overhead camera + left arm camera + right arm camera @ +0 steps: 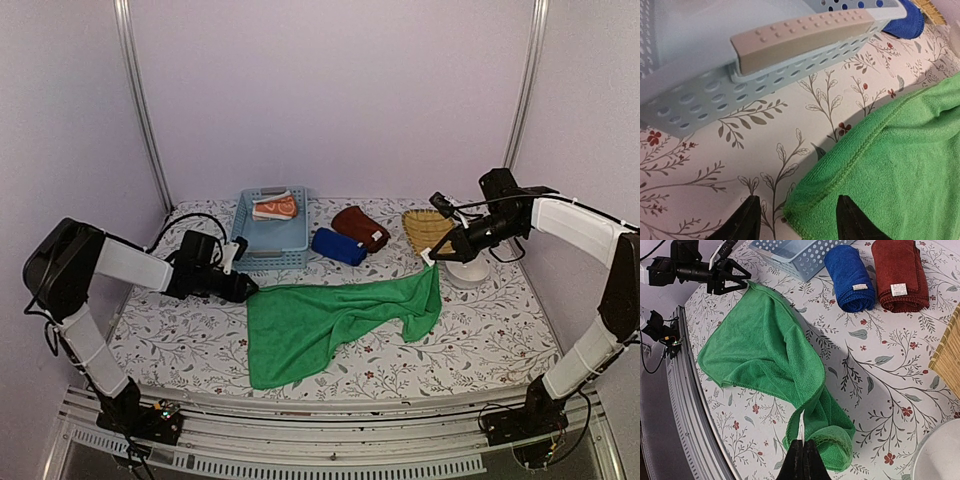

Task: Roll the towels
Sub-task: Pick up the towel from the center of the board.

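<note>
A green towel (330,320) lies spread and rumpled mid-table. My right gripper (432,258) holds its right corner lifted; in the right wrist view the jaws (802,460) are shut on the corner by its white tag, and the green towel (760,345) trails away below. My left gripper (245,290) is at the towel's far left corner. Its fingers (747,222) stand open, astride the edge of the green towel (880,165), one over the cloth and one over bare table. An orange patterned towel (275,207) lies in the basket. A rolled blue towel (338,246) and a maroon towel (360,228) lie behind.
The light blue basket (270,238) stands just behind the left gripper, close above it in the left wrist view (700,95). A yellow wicker tray (428,228) and a white round dish (467,272) sit by the right gripper. The table's front rail (330,425) runs along the near edge.
</note>
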`<state>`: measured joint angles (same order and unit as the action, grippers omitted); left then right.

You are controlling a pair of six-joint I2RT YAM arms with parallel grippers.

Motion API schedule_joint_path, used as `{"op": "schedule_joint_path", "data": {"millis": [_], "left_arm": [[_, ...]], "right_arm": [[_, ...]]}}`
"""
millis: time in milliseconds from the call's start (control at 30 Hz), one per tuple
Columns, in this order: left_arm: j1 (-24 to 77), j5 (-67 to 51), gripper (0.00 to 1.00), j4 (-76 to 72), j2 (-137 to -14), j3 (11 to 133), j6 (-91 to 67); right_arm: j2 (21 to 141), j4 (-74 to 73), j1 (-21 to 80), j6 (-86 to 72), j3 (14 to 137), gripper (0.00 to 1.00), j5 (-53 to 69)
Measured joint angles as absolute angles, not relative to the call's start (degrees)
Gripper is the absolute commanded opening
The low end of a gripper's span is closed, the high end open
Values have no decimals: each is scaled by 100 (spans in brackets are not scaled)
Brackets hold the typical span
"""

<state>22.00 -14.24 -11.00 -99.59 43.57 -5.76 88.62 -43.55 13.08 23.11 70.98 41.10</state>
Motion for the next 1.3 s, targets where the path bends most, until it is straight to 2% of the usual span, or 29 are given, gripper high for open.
{"op": "schedule_joint_path", "data": {"millis": [233, 533, 733, 933, 1133, 1300], "left_arm": [[2174, -1573, 47, -1192, -9609, 3957, -694], [2231, -1470, 37, -1092, -10097, 4464, -624], [2322, -1304, 25, -943, -10322, 4707, -554], [2364, -1236, 3, -878, -10374, 4755, -473], [2370, -1219, 0, -827, -10298, 4755, -454], [2370, -1175, 0, -633, -9660, 4755, -545]], "right_arm": [[8871, -4353, 1304, 2307, 7098, 2, 4143], [8956, -4359, 1304, 2296, 7098, 2, 4241], [8956, -4362, 1288, 2296, 7098, 2, 4261], [8982, -4362, 1262, 2296, 7098, 3, 4268], [9122, -4377, 1221, 2294, 7214, 2, 4329], [9244, -4486, 908, 2268, 7577, 2, 4372]]}}
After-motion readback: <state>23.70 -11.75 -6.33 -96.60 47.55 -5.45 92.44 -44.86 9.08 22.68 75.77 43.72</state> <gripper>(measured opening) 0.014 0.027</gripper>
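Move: The green towel's far left corner lies between the left hand's open fingers, about 1 cm ahead, 1 cm right and 2 cm below. From that hand the basket's middle is some 18 cm ahead and 2 cm right, the rolled blue towel about 14 cm ahead and 16 cm right, both nearly at its height. From the right hand the corner lies roughly 30 cm left, 5 cm ahead and 16 cm down; the white bowl stands about 10 cm ahead, 11 cm right and 14 cm below. The left fingers shut on the green towel's far left corner and pinch it: the hand first eases back about 1.5 cm, comes forward again and sinks a little while closing, then lifts the corner quickly, some 4 cm. The right hand keeps its pinch on the towel's other end, almost still until it goes forward and slightly right at the last, about 3 cm. ##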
